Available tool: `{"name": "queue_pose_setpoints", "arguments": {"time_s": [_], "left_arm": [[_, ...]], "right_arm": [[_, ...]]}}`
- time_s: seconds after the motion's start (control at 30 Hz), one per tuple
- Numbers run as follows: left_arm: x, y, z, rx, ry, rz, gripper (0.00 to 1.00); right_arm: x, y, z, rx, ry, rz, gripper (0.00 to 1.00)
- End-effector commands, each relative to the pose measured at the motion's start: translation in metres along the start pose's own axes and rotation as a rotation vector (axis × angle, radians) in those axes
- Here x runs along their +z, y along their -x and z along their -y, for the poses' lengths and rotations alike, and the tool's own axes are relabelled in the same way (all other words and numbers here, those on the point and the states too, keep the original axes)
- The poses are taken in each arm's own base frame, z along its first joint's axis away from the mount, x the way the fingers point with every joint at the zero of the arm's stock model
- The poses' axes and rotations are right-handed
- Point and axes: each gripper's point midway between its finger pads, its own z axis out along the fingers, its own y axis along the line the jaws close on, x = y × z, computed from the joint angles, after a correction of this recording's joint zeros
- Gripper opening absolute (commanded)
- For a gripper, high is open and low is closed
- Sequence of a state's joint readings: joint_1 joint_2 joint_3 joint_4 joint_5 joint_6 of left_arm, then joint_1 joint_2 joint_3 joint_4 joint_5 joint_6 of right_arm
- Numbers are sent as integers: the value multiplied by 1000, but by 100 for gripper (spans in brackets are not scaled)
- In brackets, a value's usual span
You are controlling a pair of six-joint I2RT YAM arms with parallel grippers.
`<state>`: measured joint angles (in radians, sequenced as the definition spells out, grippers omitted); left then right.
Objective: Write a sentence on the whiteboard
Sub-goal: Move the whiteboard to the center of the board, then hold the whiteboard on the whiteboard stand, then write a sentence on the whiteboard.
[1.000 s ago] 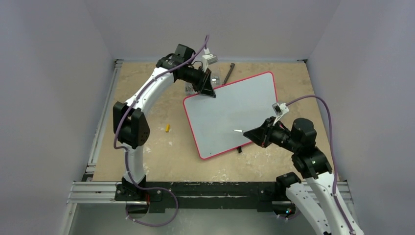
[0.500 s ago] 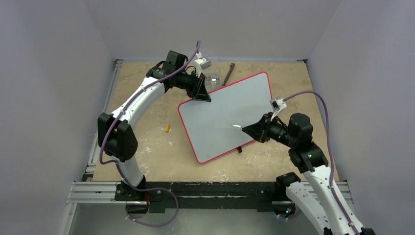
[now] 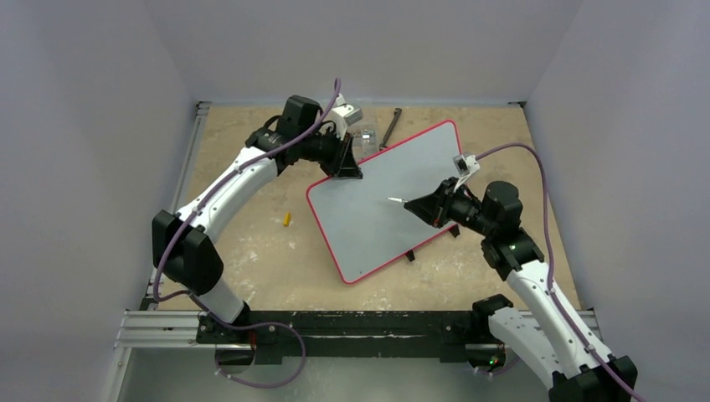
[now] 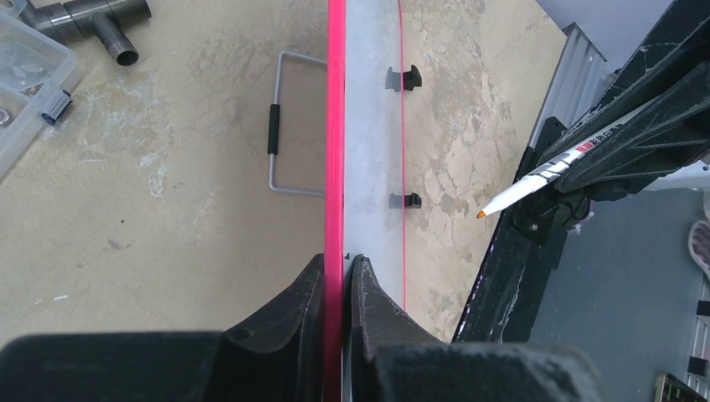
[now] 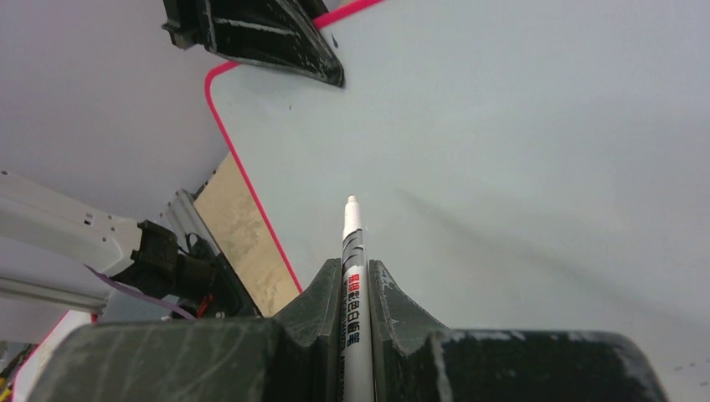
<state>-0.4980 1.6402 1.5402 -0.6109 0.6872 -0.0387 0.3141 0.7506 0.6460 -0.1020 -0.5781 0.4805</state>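
The whiteboard, white with a thin red frame, is tilted over the tan table. My left gripper is shut on the board's far left corner. In the left wrist view the red edge runs straight between the jaws of that gripper. My right gripper is shut on a white marker, which points at the board's face. The orange tip hangs a little apart from the board. No sentence is in view on the board.
A small yellow cap lies on the table left of the board. A clear plastic box and a dark pipe fitting sit at the far side, with a wire clip behind the board. Two black feet stick out of the board's near edge.
My left arm has swung left and shifted the board a little by its corner. My right gripper has carried the marker farther and to the left, over the board's middle.
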Motion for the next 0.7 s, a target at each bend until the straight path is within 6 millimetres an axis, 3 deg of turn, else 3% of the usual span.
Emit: {"name": "queue_pose_setpoints", "arguments": {"time_s": [0.0, 0.2, 0.5, 0.67], "left_arm": [[2, -13, -7, 55, 103, -39, 0], [5, -20, -2, 93, 140, -67, 0], [4, -19, -8, 68, 174, -76, 0], [4, -18, -8, 71, 190, -78, 0]], "right_arm": [[8, 37, -29, -113, 137, 131, 0], [22, 44, -49, -201, 204, 156, 0], [47, 26, -90, -312, 339, 120, 0], [60, 25, -100, -334, 349, 119, 0]]}}
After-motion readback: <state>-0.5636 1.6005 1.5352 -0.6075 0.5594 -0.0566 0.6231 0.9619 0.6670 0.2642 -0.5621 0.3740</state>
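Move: The whiteboard's middle, with its far edge held up, lies about 13 cm to the left hand's right, 9 cm back and 8 cm below. From the right hand it is roughly 3 cm left, 3 cm back and 10 cm down; the board's left corner lies some 25 cm left and 3 cm ahead of that hand, 4 cm below. The yellow cap lies on the table about 20 cm left of the left hand, 12 cm back and 18 cm below. The whiteboard's far edge, near its left corner, stays pinched in the left fingers, which ease it about 1 cm back, right and up, then hold. Above the board's face the right hand, still gripping the marker, first rises a little forward, then sweeps left some 9 cm towards the left corner, ending about 2 cm back and 2 cm higher, turning counter-clockwise and tipping its fingers up. ##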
